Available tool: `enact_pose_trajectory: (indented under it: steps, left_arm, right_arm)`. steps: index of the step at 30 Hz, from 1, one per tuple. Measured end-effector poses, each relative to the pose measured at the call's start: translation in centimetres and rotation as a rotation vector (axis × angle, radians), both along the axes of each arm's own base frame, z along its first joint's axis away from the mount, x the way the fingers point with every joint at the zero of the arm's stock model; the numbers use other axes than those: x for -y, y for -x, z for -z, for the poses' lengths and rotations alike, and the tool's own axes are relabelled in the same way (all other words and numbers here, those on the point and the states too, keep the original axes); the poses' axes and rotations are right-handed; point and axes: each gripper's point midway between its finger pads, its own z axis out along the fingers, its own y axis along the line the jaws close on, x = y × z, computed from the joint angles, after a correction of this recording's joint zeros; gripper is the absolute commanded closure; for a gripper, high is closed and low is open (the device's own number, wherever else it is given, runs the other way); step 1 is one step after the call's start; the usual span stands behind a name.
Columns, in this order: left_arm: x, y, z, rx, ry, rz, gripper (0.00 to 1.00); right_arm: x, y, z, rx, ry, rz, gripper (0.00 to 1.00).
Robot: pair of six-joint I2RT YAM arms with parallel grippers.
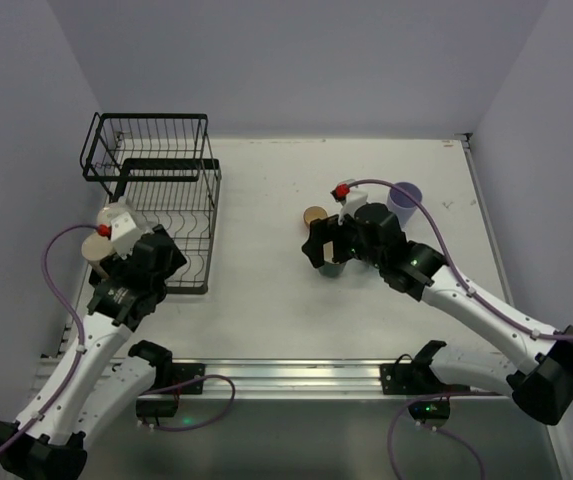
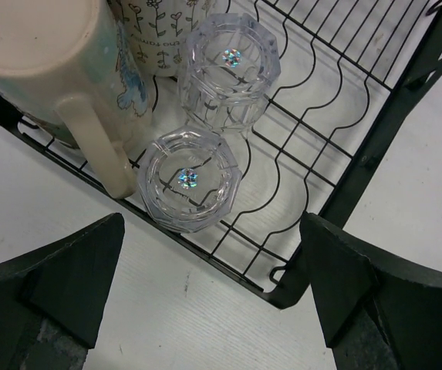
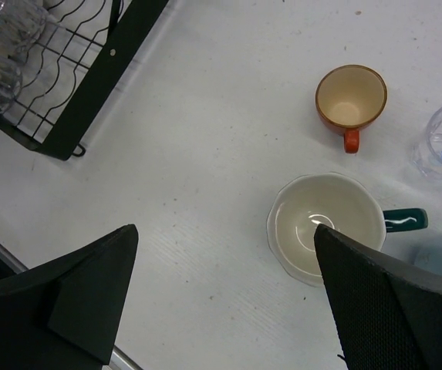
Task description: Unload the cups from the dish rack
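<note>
The black wire dish rack (image 1: 162,190) stands at the back left. Its lower tray (image 2: 344,146) holds two upturned clear glasses (image 2: 190,179) (image 2: 232,69), a cream mug (image 2: 51,69) and a flower-patterned mug (image 2: 155,27). My left gripper (image 1: 154,252) hangs open and empty over the tray's near corner (image 2: 205,297). My right gripper (image 1: 328,248) is open and empty above the table (image 3: 228,301). Beside it stand a teal mug (image 3: 328,227), a small orange cup (image 3: 351,99), a lavender tumbler (image 1: 404,198) and a light blue mug (image 3: 440,258).
The rack's tall basket section (image 1: 146,145) is at the back. The rack's corner (image 3: 97,85) shows to the left in the right wrist view. A metal rail (image 1: 286,375) runs along the table's near edge. Grey walls close in the left, back and right.
</note>
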Motion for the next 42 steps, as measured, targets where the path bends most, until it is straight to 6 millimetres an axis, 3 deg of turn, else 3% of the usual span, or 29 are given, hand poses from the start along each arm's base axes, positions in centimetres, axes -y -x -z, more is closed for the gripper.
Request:
enact_pose_trajectory:
  steps: [10, 15, 22, 30, 35, 42]
  left_arm:
    - [-1.0, -1.3, 3.0, -0.062, -0.013, -0.082, 0.04]
    - [-1.2, -1.9, 3.0, -0.033, 0.0, -0.101, 0.06]
    - [-1.7, -1.5, 5.3, -0.074, -0.009, -0.122, 0.07]
    - [-1.9, -2.2, 6.1, -0.072, -0.019, -0.141, 0.1]
    - [-2.2, -1.8, 7.2, -0.094, -0.039, -0.151, 0.16]
    - [-2.6, -2.2, 7.0, -0.065, -0.053, -0.17, 0.32]
  right_arm:
    - [0.0, 0.9, -2.5, 0.066, -0.098, -0.022, 0.01]
    - [0.0, 0.9, -2.6, 0.071, -0.105, -0.022, 0.01]
    - [0.0, 0.8, -2.6, 0.073, -0.105, -0.016, 0.01]
    - [0.0, 0.7, -2.5, 0.072, -0.104, -0.015, 0.01]
    - [-0.1, 0.6, -2.1, 0.069, -0.101, -0.015, 0.01]
    - [-0.3, 0.5, -1.6, 0.057, -0.091, -0.016, 0.02]
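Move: The clear glass nearest the rack's front edge lies about 4 cm ahead of the empty left hand, 3 cm to its left and 9 cm below. A second clear glass stands some 8 cm straight beyond that glass. The cream mug with the handle is roughly 10 cm to the near glass's left and 3 cm farther out. From the right hand, the near glass is about 38 cm to the left, level with it in reach and some 14 cm lower. The left hand sinks about 7 cm into the front of the rack, easing some 2 cm forward and 2–3 cm left while turning about 10 degrees counter-clockwise, so that its wide-open fingers come down astride the near glass, beside the cream mug's handle; towards the end the fingers begin to close, to roughly three quarters open. The right hand, empty and open near the mug with the green handle, rises about 2.5 cm, hovers, then sinks again by 1 cm. ##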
